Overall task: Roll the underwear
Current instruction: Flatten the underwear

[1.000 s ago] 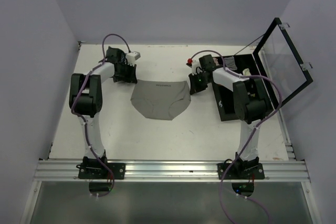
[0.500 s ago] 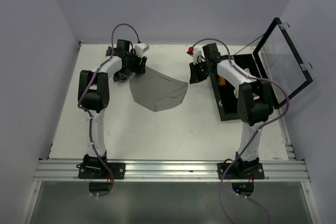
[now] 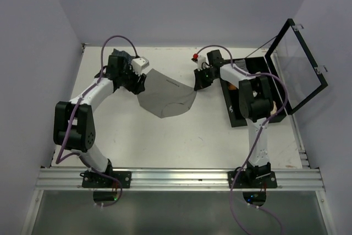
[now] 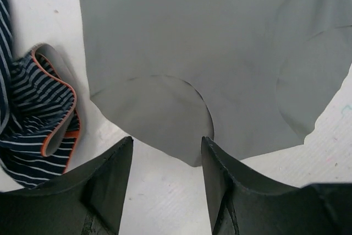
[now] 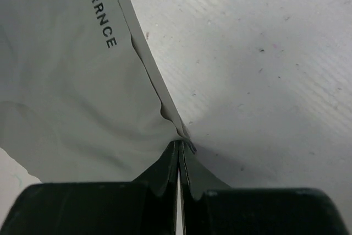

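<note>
The grey underwear (image 3: 165, 94) lies spread on the white table, its printed waistband toward the back. My right gripper (image 3: 199, 80) is shut on the waistband's right corner; in the right wrist view the jaws (image 5: 180, 146) pinch the cloth (image 5: 66, 97) at its edge. My left gripper (image 3: 136, 81) stands open at the garment's left side. In the left wrist view its fingers (image 4: 166, 140) frame bare table, and the grey underwear (image 4: 220, 53) lies just beyond the tips, not touching them.
A navy striped garment with orange trim (image 4: 38, 114) is crumpled beside the left gripper. A black box (image 3: 242, 108) with an open clear lid (image 3: 300, 64) stands at the right, close to the right arm. The back wall is near.
The underwear was dragged toward the back and turned. My left gripper has let go of the left waistband corner and opened; the right gripper has stayed shut on its corner.
</note>
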Controlling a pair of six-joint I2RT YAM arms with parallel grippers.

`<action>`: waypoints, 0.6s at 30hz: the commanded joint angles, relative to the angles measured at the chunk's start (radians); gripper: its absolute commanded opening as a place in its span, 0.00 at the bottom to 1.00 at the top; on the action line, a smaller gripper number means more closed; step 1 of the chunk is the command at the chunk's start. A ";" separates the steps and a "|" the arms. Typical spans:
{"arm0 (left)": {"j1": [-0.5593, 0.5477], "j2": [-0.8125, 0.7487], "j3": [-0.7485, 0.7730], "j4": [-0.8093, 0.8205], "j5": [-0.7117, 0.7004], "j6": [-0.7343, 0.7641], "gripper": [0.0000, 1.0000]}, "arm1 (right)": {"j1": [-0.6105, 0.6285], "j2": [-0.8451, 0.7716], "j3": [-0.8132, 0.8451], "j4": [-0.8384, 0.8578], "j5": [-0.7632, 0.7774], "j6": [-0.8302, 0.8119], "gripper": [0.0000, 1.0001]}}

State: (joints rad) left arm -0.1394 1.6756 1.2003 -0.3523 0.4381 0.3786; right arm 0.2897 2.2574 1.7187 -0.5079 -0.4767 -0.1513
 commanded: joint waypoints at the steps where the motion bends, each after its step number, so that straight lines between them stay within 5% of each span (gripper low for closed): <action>1: 0.009 -0.037 -0.062 0.021 0.004 0.016 0.56 | 0.022 -0.073 -0.144 -0.018 -0.019 -0.031 0.04; 11: 0.021 -0.045 -0.094 -0.016 0.040 0.095 0.56 | 0.207 -0.214 -0.364 -0.253 -0.144 -0.088 0.00; 18: 0.021 -0.040 -0.116 -0.060 0.077 0.180 0.53 | 0.218 -0.433 -0.429 -0.405 -0.392 -0.266 0.01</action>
State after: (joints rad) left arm -0.1246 1.6630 1.0805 -0.3916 0.4633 0.4911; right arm 0.5354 1.9705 1.2655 -0.8024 -0.7513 -0.3027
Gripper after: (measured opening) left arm 0.533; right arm 0.008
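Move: Just left of the right fingertips, which already pinch the far right waistband corner almost at table height, spreads the gray underwear, its middle about 17 cm left and 3 cm back. The black box is centred some 31 cm to that hand's right and 3 cm back. From the raised left hand the underwear's middle lies about 13 cm right, 3 cm ahead and 10 cm down; the striped cloth is 16 cm ahead, 9 cm left and 9 cm lower. Dragging the waistband corner back towards the base, the right hand sweeps some 25 cm low over the table, drifting about 4 cm left and rising about a centimetre at the end; its wrist turns counter-clockwise and swings the fingers back, some 25 degrees each, and the shut tips end just clear of the corner. The left hand, fingers still half open, sinks and draws back about 4 cm each. ##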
